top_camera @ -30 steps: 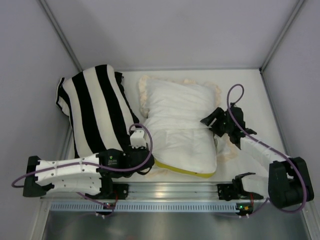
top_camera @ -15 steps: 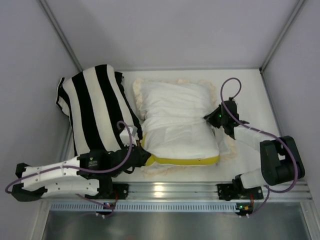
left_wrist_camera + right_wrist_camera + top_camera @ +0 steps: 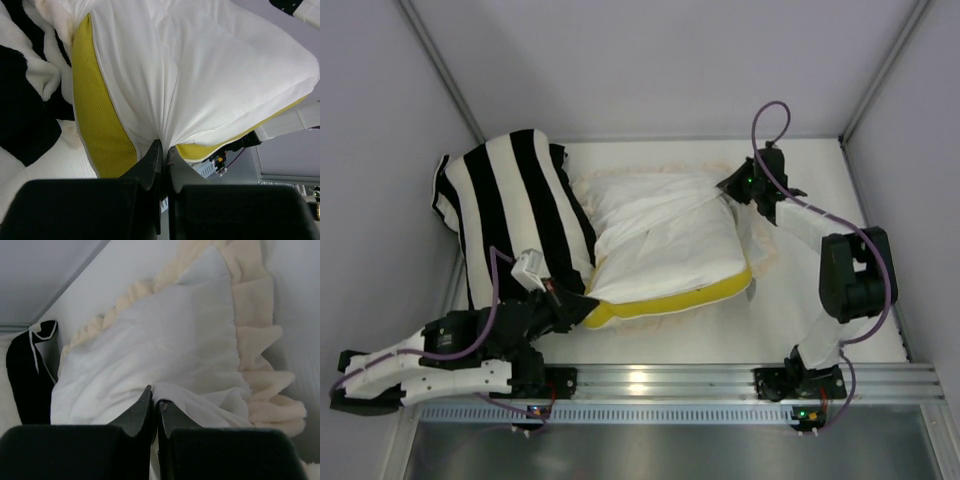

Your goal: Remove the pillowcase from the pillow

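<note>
The pillow [image 3: 692,258] lies mid-table, plump and white, its yellow band [image 3: 660,300] along the near side. My left gripper [image 3: 578,312] is shut on the pillow's near-left end, pinching white fabric [image 3: 200,65] beside the yellow band [image 3: 95,120] between the fingertips [image 3: 164,148]. The pillowcase [image 3: 632,200] still covers the pillow's far part, cream-white face up, with its ruffled frill [image 3: 763,250] at the right. My right gripper [image 3: 734,186] is at the far right corner, shut on a fold of the pillowcase [image 3: 150,340] next to the frill [image 3: 255,340].
A black-and-white striped cushion [image 3: 510,215] lies against the pillow's left side and the left wall. The back wall stands close behind the right gripper. The metal rail [image 3: 660,380] runs along the near edge.
The right gripper shut on the pillowcase and drew it toward the far right corner. The left arm lifted the pillow's end, baring more of the yellow band.
</note>
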Controlling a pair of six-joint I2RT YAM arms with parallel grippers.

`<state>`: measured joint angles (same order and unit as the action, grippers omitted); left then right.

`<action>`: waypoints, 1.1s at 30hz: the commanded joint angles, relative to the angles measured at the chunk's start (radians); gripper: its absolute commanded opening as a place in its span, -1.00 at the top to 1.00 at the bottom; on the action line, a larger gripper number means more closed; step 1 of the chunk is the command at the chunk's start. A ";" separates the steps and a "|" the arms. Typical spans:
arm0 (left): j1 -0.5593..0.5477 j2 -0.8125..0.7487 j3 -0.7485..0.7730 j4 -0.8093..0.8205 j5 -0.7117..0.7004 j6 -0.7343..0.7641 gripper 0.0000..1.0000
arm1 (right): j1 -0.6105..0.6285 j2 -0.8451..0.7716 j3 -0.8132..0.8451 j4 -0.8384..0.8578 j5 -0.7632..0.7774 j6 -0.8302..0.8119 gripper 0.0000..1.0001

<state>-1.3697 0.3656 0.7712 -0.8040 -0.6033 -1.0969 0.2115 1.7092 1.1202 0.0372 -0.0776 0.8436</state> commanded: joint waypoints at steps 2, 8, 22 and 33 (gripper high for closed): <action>-0.003 0.067 0.048 0.055 0.046 0.009 1.00 | -0.066 0.098 0.214 0.006 0.087 -0.084 1.00; -0.002 0.414 -0.001 0.300 0.138 0.101 1.00 | -0.054 0.153 0.418 -0.255 -0.192 -0.184 0.10; 0.001 1.334 0.514 0.487 0.338 0.396 0.67 | -0.049 -0.592 0.013 -0.523 0.082 -0.307 -0.18; 0.075 1.026 0.436 0.244 0.022 0.385 -0.82 | -0.049 -0.942 -0.266 -0.546 -0.074 -0.252 -0.14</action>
<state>-1.3544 1.4868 1.2297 -0.4515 -0.4667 -0.7044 0.1669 0.8165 0.8574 -0.5026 -0.0849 0.5774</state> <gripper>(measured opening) 0.901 0.570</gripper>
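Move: The left hand still pinches the pillowcase's front-left corner; the front-right corner lies about 30 cm to its right, 12 cm ahead and 15 below. The striped blanket's middle is roughly 25 cm ahead, 16 cm left of it. The right hand, shut on white cloth at the far right, has that front-right corner some 22 cm back, 6 cm right and 6 below. Left swings its corner 26 cm right and 15 down, then opens; right lets go, retreating about 20 cm, up and right. ##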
